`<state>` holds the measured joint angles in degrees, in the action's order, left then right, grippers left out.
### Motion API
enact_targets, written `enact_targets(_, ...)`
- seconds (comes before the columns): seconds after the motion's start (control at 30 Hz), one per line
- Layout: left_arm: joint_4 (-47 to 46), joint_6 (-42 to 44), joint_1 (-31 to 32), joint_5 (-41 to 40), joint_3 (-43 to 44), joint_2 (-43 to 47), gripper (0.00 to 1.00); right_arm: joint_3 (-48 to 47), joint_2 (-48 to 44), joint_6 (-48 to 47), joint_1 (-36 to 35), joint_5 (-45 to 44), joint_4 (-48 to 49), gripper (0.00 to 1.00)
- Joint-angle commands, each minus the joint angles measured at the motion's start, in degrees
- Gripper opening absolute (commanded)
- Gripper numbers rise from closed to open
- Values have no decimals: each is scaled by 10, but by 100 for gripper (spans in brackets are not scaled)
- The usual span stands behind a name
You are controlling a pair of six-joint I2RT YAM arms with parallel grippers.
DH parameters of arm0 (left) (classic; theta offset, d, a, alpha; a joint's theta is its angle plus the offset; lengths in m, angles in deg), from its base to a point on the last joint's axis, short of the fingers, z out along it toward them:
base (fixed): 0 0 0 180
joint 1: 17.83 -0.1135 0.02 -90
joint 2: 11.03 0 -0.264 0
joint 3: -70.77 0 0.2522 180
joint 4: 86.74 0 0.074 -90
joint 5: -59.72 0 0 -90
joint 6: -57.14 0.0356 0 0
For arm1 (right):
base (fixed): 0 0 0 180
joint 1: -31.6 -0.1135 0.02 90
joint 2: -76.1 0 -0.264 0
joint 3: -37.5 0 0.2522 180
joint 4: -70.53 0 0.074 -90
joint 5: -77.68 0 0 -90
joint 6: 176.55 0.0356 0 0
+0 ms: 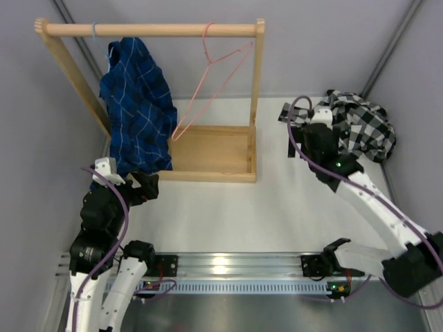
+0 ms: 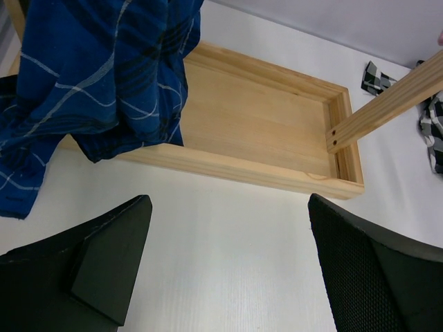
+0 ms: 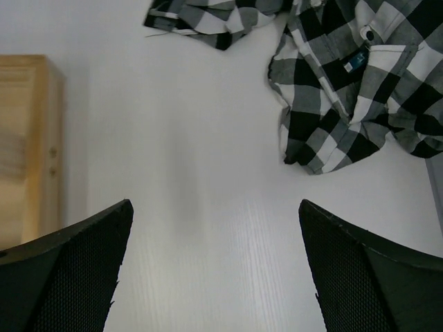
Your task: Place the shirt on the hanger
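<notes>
The black-and-white check shirt (image 1: 360,124) lies crumpled on the white table at the back right. It also shows in the right wrist view (image 3: 346,83), with a sleeve end (image 3: 201,17) spread to the left. The pink wire hanger (image 1: 214,76) hangs bare by its hook from the right part of the wooden rod (image 1: 159,30). My right gripper (image 1: 304,135) (image 3: 214,207) is open and empty, high above bare table just short of the shirt. My left gripper (image 1: 147,187) (image 2: 228,207) is open and empty, in front of the rack's base.
A dark blue shirt with thin white lines (image 1: 135,104) (image 2: 90,76) hangs on the left of the rod and drapes over the wooden base tray (image 1: 214,149) (image 2: 256,117). The rack's right post (image 2: 387,104) stands between the tray and the check shirt. Grey walls enclose the table.
</notes>
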<state>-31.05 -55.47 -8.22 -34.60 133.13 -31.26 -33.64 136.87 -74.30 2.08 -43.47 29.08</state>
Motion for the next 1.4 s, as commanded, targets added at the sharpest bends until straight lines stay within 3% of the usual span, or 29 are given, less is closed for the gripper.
enact_targets(0.0,-47,-2,1,26,-3,-14,98,-51,139,-40,99,54,128,99)
enact_targets(0.2,-50,0,3,27,-7,0,98,-259,424,-148,178,-6,146,99)
enact_targets(0.3,-53,2,9,27,-10,5,98,-319,496,-160,211,-8,170,92)
enact_targets(0.43,-55,4,10,29,-11,13,98,-327,544,-157,244,-8,239,81)
enact_targets(0.7,-56,6,30,32,-13,16,98,-437,671,-149,281,22,244,72)
enact_targets(0.8,-55,7,32,33,-13,17,98,-490,695,-128,290,13,228,66)
enact_targets(1.03,-59,8,32,33,-15,23,98,-572,737,-95,290,20,175,33)
enact_targets(1.2,-59,10,32,38,-15,21,98,-557,738,-82,289,23,174,29)
enact_targets(1.23,-60,10,32,38,-15,22,98,-550,735,-79,289,27,174,15)
enact_targets(1.3,-61,9,32,38,-15,22,98,-540,721,-68,290,50,175,0)
enact_targets(1.37,-60,9,32,38,-15,23,98,-487,675,-34,290,62,203,0)
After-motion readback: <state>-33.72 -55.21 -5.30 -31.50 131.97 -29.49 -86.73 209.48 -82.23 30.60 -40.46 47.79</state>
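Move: The black-and-white checked shirt lies bunched on the table, its middle some 22 cm ahead of the right hand, 24 cm to its right and 17 cm below. The shirt's loose sleeve lies about 25 cm straight ahead of that hand and 20 cm below, and the near end post of the wooden rack stands roughly 12 cm ahead and 19 cm to its left. From the left hand the shirt is about 33 cm ahead, 70 cm to the right and 22 cm lower. The right hand, open and still pointing forward and down, reaches fast, some 31 cm forward, about 15 cm to the right and down onto the far left part of the checked shirt, while the wrist turns clockwise by about 20 degrees. It slows over the cloth as the fingers draw together, rises a couple of centimetres, then eases slightly down and shuts fully, pinching a fold of the shirt between the fingertips. ##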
